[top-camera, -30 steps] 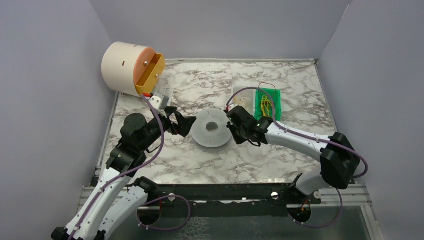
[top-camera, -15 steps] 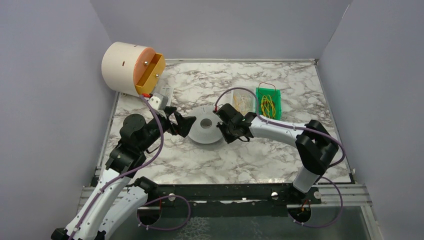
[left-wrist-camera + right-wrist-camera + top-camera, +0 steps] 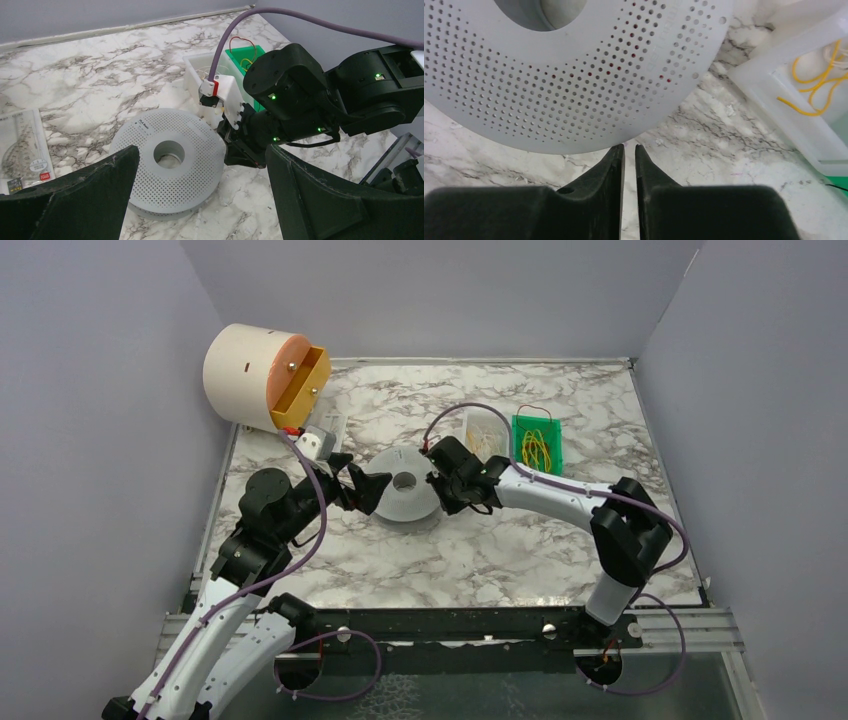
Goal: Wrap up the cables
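Observation:
Yellow cables lie coiled in a green tray, with a thin red-brown cable looped over its far rim. More yellow cables sit in a white tray. A grey perforated spool lies flat between the arms, and red shows through its holes. My left gripper stands wide open high above the table. At the spool's right rim my right gripper is shut, with only a thin slit between its fingertips and nothing in it.
A cream drum with an open orange drawer stands at the back left. A clear packet lies on the marble left of the spool. Grey walls close in the table on three sides.
My right arm has swung left and the spool has slid left with it, toward the open left gripper. The left arm has barely moved.

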Controlling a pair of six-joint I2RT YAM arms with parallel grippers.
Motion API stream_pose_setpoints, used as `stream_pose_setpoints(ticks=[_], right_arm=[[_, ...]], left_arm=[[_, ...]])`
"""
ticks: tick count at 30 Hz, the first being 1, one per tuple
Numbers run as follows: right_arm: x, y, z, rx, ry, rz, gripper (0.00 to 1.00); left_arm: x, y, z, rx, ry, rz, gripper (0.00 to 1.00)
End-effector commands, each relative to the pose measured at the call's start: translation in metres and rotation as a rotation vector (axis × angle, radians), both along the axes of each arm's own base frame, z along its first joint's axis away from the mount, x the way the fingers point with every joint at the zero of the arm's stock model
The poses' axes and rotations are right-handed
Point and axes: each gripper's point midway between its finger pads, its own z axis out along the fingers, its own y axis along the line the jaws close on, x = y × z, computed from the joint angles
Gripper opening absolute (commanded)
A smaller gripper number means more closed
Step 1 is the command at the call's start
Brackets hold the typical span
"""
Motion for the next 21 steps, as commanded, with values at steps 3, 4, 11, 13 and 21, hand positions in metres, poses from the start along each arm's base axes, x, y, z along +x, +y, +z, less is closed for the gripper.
stream_pose_setpoints(ticks=[3,4,11,13,21], right_arm=[[0.026,-0.026,0.047,-0.038,-0.185,-0.128,0.31],[0.029,-0.031,0.053,-0.051,-0.209,-0.148,0.33],[0.044,-0.054,0.093,-0.075,-0.347,-0.23,0.44],[0.051,-0.058,0.104,-0.058,-0.376,-0.251,0.5],[0.092,-0.096,0.117,-0.018,-0.42,-0.427,0.59]], left_arm=[[0.003,0.006,0.001,0.001,-0.011,0.033,0.99],[0.003,0.006,0.001,0.001,-0.012,0.033,0.99],[0.004,0.005,0.0,0.003,-0.008,0.033,0.99],[0.004,0.005,0.0,0.003,-0.008,0.033,0.99],[0.003,0.007,0.001,0.002,-0.013,0.037,0.99]])
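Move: The loose cables in the white box lie about 14 cm ahead of my right hand, 10 cm to its right and some 3 cm lower. The green box with the yellow coil is some 13 cm ahead and 22 cm right; the spool's centre is roughly 3 cm ahead and 10 cm left, its rim right by my fingertips. From my raised left hand the white-box cables are about 21 cm ahead, 22 cm right and 25 cm below. I lift my right hand about 10 cm away from the spool's right rim, carrying it roughly 7 cm right and nearly as far forward, up towards the two cable boxes. On the way the nearly shut fingers spread to a bit over half open, while the wrist tips the fingertips up and forward by some 20 degrees and turns clockwise. ##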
